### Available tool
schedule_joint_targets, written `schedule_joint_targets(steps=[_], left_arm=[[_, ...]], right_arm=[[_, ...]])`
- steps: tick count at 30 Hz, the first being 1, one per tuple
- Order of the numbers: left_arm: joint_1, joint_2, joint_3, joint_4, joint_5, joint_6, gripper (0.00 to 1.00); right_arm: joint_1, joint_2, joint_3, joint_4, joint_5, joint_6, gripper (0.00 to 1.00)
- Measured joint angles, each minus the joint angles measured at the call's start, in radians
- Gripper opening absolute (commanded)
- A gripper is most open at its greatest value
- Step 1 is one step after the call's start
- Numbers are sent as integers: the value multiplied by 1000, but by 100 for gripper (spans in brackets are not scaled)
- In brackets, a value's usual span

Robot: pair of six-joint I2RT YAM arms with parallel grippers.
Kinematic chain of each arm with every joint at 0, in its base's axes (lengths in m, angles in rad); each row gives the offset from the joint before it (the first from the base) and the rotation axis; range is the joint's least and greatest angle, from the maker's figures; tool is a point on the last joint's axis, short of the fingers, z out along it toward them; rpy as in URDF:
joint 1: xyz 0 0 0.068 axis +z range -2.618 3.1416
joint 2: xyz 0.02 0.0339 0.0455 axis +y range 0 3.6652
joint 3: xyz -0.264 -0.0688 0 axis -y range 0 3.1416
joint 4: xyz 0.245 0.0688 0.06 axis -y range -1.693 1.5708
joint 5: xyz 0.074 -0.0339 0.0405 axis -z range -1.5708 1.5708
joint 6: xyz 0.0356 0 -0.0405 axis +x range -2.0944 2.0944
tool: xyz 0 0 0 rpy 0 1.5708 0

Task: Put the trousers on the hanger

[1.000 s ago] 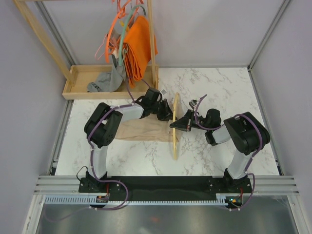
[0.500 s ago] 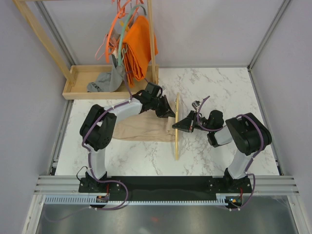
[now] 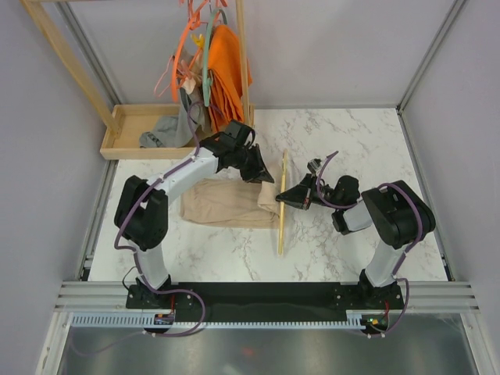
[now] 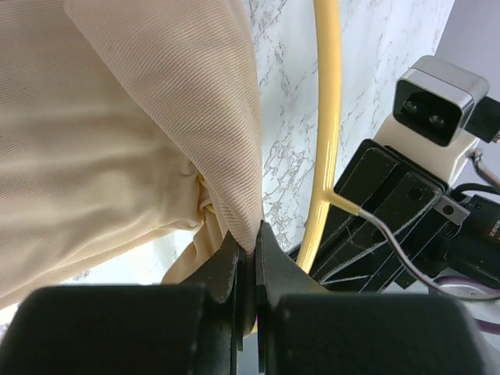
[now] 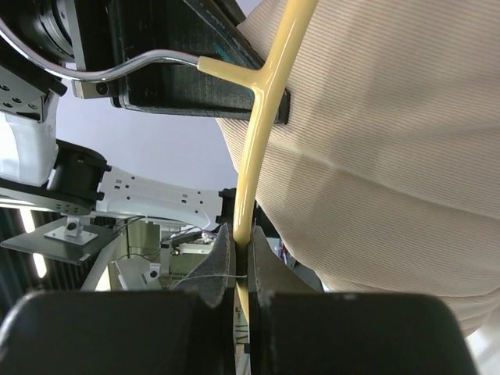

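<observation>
The beige trousers (image 3: 223,205) lie folded on the marble table, their right end reaching the hanger (image 3: 281,215). The pale yellow hanger stands on edge, almost upright. My left gripper (image 3: 264,175) is shut on a fold of the trousers (image 4: 156,133), lifted just left of the hanger bar (image 4: 326,117). Fabric is pinched between its jaws (image 4: 250,244). My right gripper (image 3: 279,198) is shut on the hanger from the right. The bar (image 5: 266,94) runs between its jaws (image 5: 244,244), with the thin hook (image 5: 148,62) branching left and the trousers (image 5: 391,156) draped behind.
A wooden rack at the back left carries an orange cloth (image 3: 226,70), orange hangers (image 3: 176,66) and a teal hanger (image 3: 205,78). Under it a wooden tray (image 3: 125,144) holds a grey garment (image 3: 160,131). Metal frame rails run along both sides.
My left arm has stretched out toward the back, its elbow swinging left, with the trousers fold still pinched. The clothes on the rack have shifted. The hanger and right gripper have barely moved.
</observation>
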Motion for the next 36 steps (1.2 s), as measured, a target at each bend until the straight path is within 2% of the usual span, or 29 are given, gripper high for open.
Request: schedule_joint_targets(steps=[7, 14, 28, 36], left_arm=[[36, -93, -9, -68, -23, 29, 2], [119, -183, -17, -138, -20, 87, 2], [255, -303, -205, -177, 24, 208, 2], [325, -348, -209, -254, -1, 245, 2]], right_arm=[[10, 10, 29, 7, -8, 40, 0], [78, 41, 60, 6, -1, 50, 0], [118, 66, 63, 23, 23, 42, 0], [146, 76, 82, 23, 57, 50, 0]])
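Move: The left hand, already pinching the trousers' end, hangs over the right edge of the lying part, whose middle is about 13 cm to its left, 8 cm nearer the base and 12 cm below. The hanger held by the right hand has its middle some 4 cm right of the left hand and 8 cm back; the wooden rack base lies roughly 29 cm left and 16 cm ahead. From the right hand, the lying trousers are about 16 cm left, level fore and aft, 12 cm below. Still pinching the trousers' end, the left hand draws it about 16 cm to the left, away from the hanger and back over the lying cloth, arching up some 5 cm before sinking by about half of that. The right hand keeps its pinch on the hanger and follows more slowly, about 5 cm left, swinging slightly counter-clockwise. ##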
